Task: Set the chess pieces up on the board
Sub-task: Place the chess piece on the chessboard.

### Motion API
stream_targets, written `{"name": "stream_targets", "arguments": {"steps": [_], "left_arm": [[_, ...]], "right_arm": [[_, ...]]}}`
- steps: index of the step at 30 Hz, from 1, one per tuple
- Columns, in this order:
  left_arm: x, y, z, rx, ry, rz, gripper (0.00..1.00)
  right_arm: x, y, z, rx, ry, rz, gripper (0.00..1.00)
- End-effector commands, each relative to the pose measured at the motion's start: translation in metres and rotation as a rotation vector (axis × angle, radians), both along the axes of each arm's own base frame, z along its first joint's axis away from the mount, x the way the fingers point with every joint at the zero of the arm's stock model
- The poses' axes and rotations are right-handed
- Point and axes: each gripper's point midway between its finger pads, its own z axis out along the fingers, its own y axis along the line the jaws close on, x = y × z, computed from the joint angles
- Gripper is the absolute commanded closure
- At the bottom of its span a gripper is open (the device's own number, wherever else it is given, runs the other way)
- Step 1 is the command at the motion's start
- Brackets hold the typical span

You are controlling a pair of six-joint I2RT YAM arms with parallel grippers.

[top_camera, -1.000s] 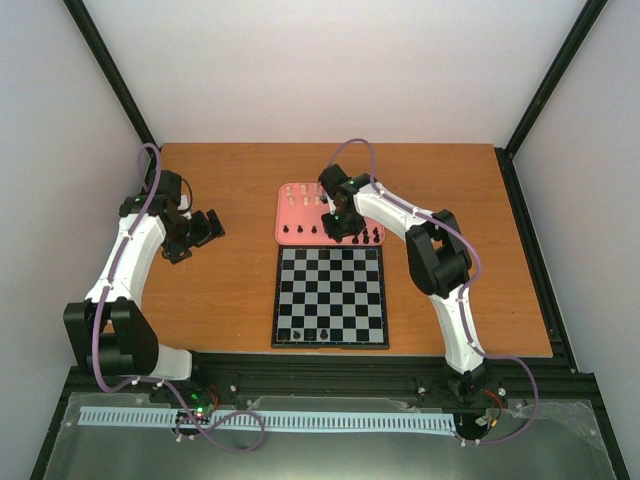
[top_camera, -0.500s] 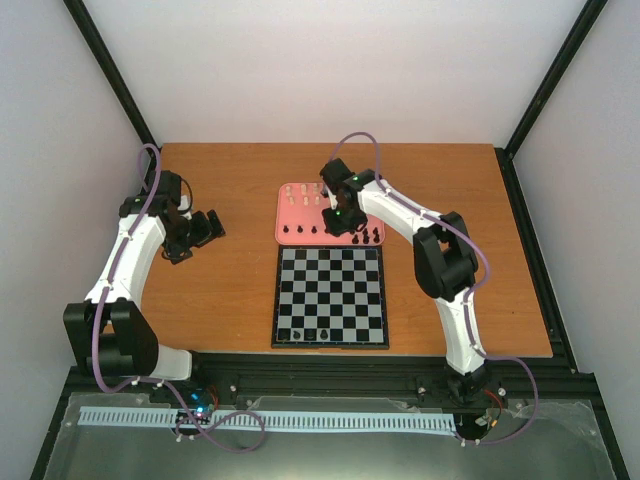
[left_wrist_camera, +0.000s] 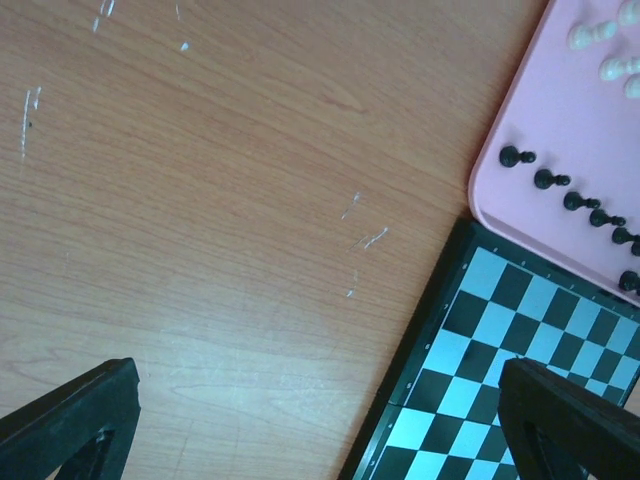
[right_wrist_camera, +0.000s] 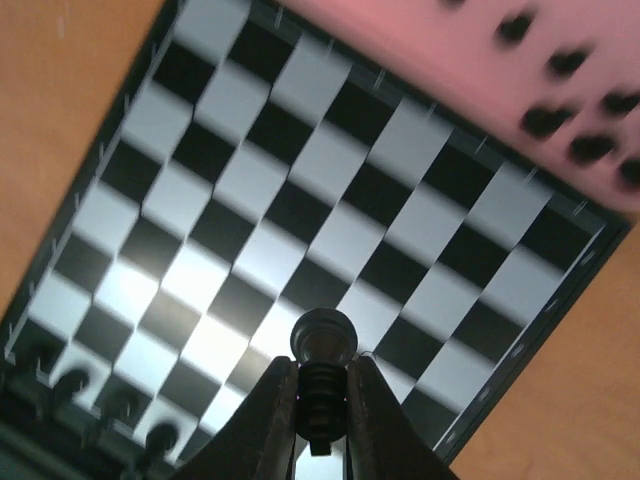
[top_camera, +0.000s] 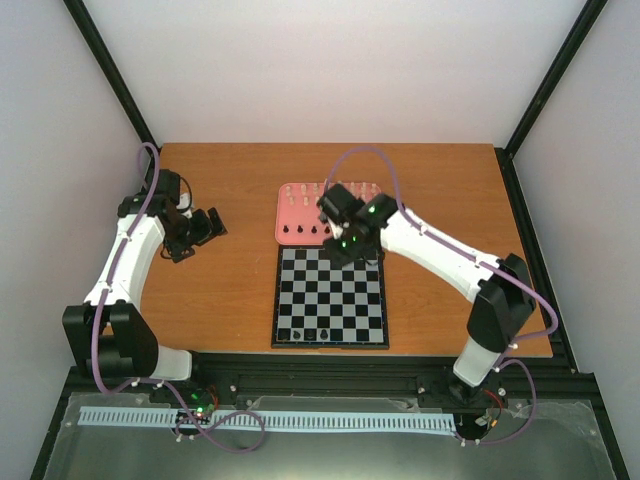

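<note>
My right gripper [top_camera: 345, 245] [right_wrist_camera: 322, 368] is shut on a black chess piece [right_wrist_camera: 323, 338], gripped by its stem between both fingers. It hangs over the far edge of the board [top_camera: 330, 290] [right_wrist_camera: 330, 225]. Several black chess pieces [top_camera: 306, 333] [right_wrist_camera: 98, 392] stand on the board's near row. More black pieces [top_camera: 300, 232] [left_wrist_camera: 565, 190] and cream-white ones [top_camera: 300, 197] [left_wrist_camera: 592, 35] stand on the pink tray [top_camera: 284, 215] [left_wrist_camera: 560, 110]. My left gripper [top_camera: 205, 228] [left_wrist_camera: 318, 372] is open over bare wood, left of the board's corner [left_wrist_camera: 480, 350].
The pink tray [right_wrist_camera: 440, 55] lies against the board's far side. Black metal rails run along the table's right and near edges. Orange wood surrounds the board and the tray on all sides.
The right gripper closed on a black piece over the tray, then came toward me with it to the board's far edge. The right arm bent more, its elbow swinging out to the right. The left arm stayed still.
</note>
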Motion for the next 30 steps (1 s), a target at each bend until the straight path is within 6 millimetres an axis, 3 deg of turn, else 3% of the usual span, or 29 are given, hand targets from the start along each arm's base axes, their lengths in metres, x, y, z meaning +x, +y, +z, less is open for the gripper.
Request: {"name": "stream_targets", "arguments": {"steps": [1, 5, 13, 21, 30], "left_arm": [[0.014, 0.003, 0.029, 0.016, -0.091, -0.007, 0.00], [0.018, 0.007, 0.030, 0.040, -0.088, -0.004, 0.00], [0.010, 0.011, 0.023, 0.066, -0.084, 0.005, 0.00], [0.007, 0.013, 0.025, 0.084, -0.089, -0.003, 0.00], [0.008, 0.012, 0.022, 0.079, -0.087, -0.007, 0.00]], "right_arm": [[-0.061, -0.017, -0.028, -0.075, 0.122, -0.009, 0.94], [-0.100, -0.013, -0.040, -0.075, 0.167, 0.029, 0.94], [-0.134, 0.001, -0.062, -0.057, 0.207, 0.070, 0.94], [-0.147, 0.018, -0.082, -0.084, 0.241, 0.116, 0.94], [-0.149, 0.012, -0.099, -0.127, 0.256, 0.097, 0.94]]}}
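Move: The black piece gripped by the right hand is bound for an empty dark square in the board's nearest row, about 15 cm back, 2 cm left and 15 cm below. Beside that square, 3 cm farther left, stands the nearest of the black pieces already placed. The board's middle is roughly 4 cm back and 2 cm left; the tray's three remaining front-row black pieces centre about 12 cm ahead and 6 cm right. From the left hand the square lies some 17 cm back, 30 cm right. The black piece, still pinched between the right fingers, is carried back about 15 cm over the board to its near edge and lowered some 9 cm. It travels fast at first, then eases down almost vertically with a small shift left towards the placed pieces, while the wrist tips about 15 degrees so that the fingers point nearly straight down. ##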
